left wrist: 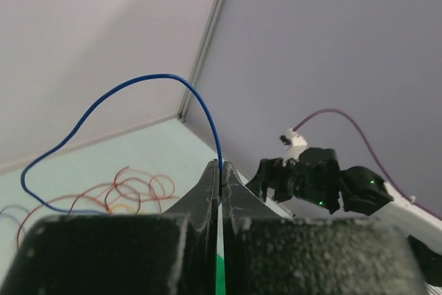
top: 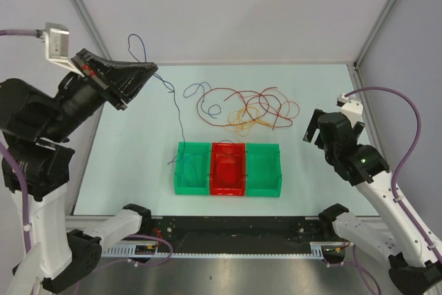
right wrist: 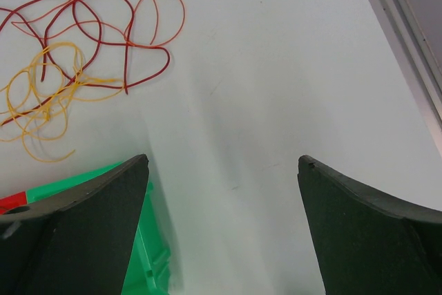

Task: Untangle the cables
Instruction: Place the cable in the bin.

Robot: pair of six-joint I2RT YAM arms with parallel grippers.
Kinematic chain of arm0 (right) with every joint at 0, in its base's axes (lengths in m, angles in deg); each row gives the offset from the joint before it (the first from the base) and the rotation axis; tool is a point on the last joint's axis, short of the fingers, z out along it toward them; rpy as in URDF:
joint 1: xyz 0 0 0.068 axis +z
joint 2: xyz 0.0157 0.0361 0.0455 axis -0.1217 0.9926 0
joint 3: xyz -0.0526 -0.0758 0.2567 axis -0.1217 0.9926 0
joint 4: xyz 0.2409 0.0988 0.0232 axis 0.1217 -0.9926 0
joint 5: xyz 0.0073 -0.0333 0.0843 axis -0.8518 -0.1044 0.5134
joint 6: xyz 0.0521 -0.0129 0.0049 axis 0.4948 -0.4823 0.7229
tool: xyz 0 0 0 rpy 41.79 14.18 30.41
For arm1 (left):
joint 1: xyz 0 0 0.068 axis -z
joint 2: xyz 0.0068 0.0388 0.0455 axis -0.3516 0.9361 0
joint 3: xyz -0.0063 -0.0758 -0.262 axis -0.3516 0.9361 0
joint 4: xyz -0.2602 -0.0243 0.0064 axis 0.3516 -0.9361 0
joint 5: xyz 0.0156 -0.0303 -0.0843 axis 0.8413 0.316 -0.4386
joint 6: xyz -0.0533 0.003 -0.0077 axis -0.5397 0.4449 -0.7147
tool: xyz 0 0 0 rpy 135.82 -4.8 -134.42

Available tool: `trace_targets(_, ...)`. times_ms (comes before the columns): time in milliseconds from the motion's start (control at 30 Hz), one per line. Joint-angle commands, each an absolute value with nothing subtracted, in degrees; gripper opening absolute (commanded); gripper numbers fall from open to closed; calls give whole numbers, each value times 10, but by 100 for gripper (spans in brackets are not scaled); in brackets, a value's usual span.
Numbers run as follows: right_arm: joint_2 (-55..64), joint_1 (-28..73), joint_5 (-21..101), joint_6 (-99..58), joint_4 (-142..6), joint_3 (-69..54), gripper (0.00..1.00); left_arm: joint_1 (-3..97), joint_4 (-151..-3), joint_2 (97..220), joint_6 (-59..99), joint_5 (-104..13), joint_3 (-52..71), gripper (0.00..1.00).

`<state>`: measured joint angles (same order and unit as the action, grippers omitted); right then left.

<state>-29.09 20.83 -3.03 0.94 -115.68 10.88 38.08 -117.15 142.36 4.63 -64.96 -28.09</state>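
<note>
My left gripper (top: 149,69) is raised over the table's far left, shut on a thin blue cable (top: 181,124). The blue cable (left wrist: 138,85) arches up out of the left gripper's (left wrist: 221,166) closed tips in the left wrist view. From the grip it hangs down toward the left green bin (top: 182,183). Red cables (top: 252,99) and yellow-orange cables (top: 246,123) lie in a loose tangle at the table's middle back. My right gripper (top: 310,129) hovers right of the tangle, open and empty. In the right wrist view, the red cables (right wrist: 103,12) and yellow-orange cables (right wrist: 48,94) lie ahead-left of the right gripper (right wrist: 224,164).
Three joined bins stand near the front centre: green on the left, a red bin (top: 228,186) in the middle, another green bin (top: 264,183) on the right. The right green bin's corner (right wrist: 148,253) sits well below and to the left of my right gripper. Enclosure walls close in the back and sides.
</note>
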Motion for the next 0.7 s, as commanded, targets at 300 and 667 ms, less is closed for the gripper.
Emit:
trace_targets(300, -285, 200, -21, -4, -1136, 92, 93, 384, -1153, 1422, 47, -630, -310, 0)
trace_targets(667, -280, 200, -6, -9, -1132, 92, 93, 385, -1264, 1419, 190, -329, -277, 0)
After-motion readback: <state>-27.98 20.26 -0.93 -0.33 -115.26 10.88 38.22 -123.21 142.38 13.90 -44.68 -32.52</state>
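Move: The left hand holds the blue cable high above the left green bin, whose middle is about 56 cm below, roughly 2 cm back and 1 cm to the right. The red bin sits at the same depth, 2 cm back and some 12 cm right; loose blue loops lie on the table about 18 cm ahead and 3 cm right. From the right hand the left green bin is about 41 cm left, 8 cm back and 22 cm down. Still pinching the blue cable, the left hand eases back, then swings 8 cm left and forward, turning counter-clockwise. ##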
